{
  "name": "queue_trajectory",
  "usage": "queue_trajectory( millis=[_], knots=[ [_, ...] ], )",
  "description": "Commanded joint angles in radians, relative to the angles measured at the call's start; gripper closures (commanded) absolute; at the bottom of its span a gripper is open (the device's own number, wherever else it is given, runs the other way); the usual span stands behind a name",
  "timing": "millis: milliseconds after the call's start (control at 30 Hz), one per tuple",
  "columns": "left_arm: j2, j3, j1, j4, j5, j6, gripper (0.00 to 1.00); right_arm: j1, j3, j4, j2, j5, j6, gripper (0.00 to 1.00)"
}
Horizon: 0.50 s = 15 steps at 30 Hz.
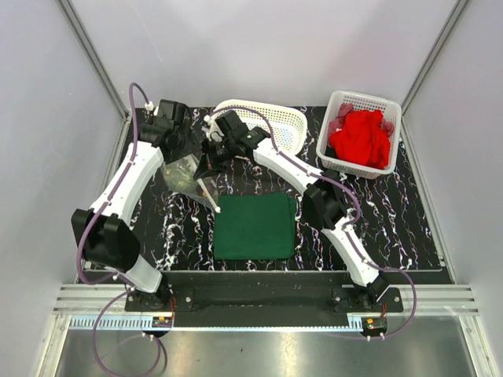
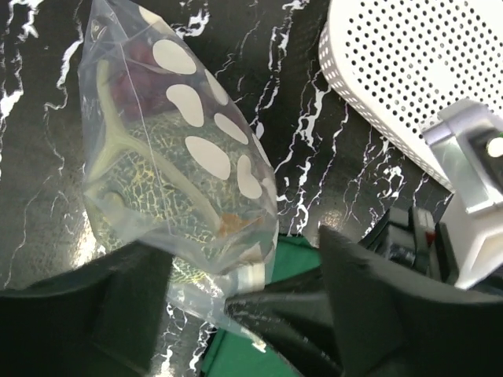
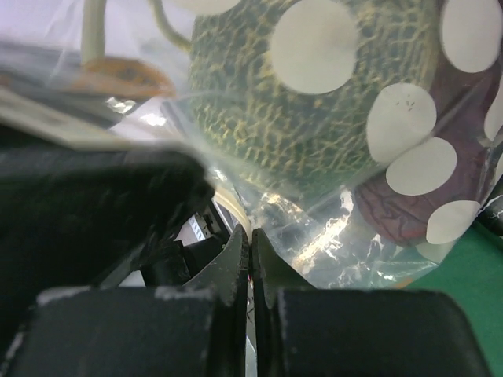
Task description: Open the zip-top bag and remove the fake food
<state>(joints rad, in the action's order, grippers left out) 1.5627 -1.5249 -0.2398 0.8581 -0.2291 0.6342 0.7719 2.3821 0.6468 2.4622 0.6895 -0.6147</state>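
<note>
The zip-top bag [image 1: 185, 174] hangs just above the marble table behind the green cloth, clear and crinkly with white round spots. My right gripper [image 1: 209, 166] is shut on its upper edge by the zip strip; the right wrist view shows its jaws [image 3: 250, 253] pressed together on the plastic. Inside the bag [image 3: 338, 220] sit the fake food: a mottled green ball [image 3: 314, 102] and a dark red bumpy piece [image 3: 401, 206]. My left gripper [image 2: 240, 243] stands open, one finger on each side of the bag's [image 2: 173, 157] upper end, beside the right gripper's black fingertips [image 2: 283, 310].
The flat green cloth [image 1: 255, 226] lies in front of the bag. A white lattice basket [image 1: 267, 124] lies tipped behind the right arm, close to the left gripper [image 2: 409, 71]. Another white basket [image 1: 381, 104] at the back right holds a red cloth [image 1: 360, 140].
</note>
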Motion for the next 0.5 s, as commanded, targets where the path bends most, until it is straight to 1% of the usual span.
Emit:
queue_trajectory(
  millis=[0,33,100,133,200,233,300,333,367,467],
  knots=[
    [0.013,-0.06,0.016,-0.034,0.075,-0.059,0.49,0.007,-0.009,-0.026,-0.108,0.004,0.023,0.98],
    [0.004,-0.055,0.019,-0.048,0.105,-0.07,0.65,0.006,-0.011,-0.026,-0.114,0.005,0.026,0.98],
    [-0.016,-0.031,0.027,-0.063,0.125,-0.103,0.81,0.007,-0.021,-0.026,-0.12,0.005,0.039,0.96],
    [-0.026,-0.02,0.031,-0.077,0.16,-0.113,0.98,0.006,-0.026,-0.026,-0.127,0.007,0.049,0.95],
    [-0.049,-0.003,0.049,-0.085,0.2,-0.143,1.0,0.003,-0.049,-0.024,-0.137,0.021,0.062,0.91],
    [-0.056,0.002,0.057,-0.105,0.265,-0.155,1.0,-0.002,-0.06,-0.024,-0.149,0.028,0.073,0.83],
    [-0.07,0.005,0.074,-0.114,0.33,-0.195,1.0,-0.009,-0.119,-0.024,-0.173,0.041,0.115,0.69],
    [-0.075,0.005,0.079,-0.119,0.383,-0.208,1.0,-0.017,-0.144,-0.027,-0.202,0.033,0.139,0.61],
    [-0.087,0.009,0.091,-0.125,0.417,-0.231,1.0,-0.029,-0.179,-0.033,-0.212,0.047,0.154,0.57],
    [-0.127,0.057,0.12,-0.178,0.528,-0.252,1.0,-0.042,-0.185,-0.038,-0.224,0.119,0.204,0.49]
  ],
)
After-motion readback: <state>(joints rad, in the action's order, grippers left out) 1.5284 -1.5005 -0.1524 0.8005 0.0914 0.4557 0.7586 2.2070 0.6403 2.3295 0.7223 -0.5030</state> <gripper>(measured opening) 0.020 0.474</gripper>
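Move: The top edge of the bag's mouth hangs between my open left fingers, about 1 cm ahead, 1 cm right and 1 cm below; the green fake food inside sits roughly 6 cm back, 5 cm left and 14 cm down, and the white basket some 8 cm ahead, 18 cm right. My right fingers are shut on the bag's white strip, with the green food level with them, 9 cm left and 10 cm lower, and the green cloth's middle about 16 cm back, 14 cm right. I shut my left fingers on the edge of the bag's mouth after edging barely forward, then draw it about 1 cm each to the right, back and up, turning that wrist some 15 degrees clockwise. Once the left has closed, my right hand opens about halfway to free the white strip, first rising a centimetre, then backing off some 3 cm right and back. ##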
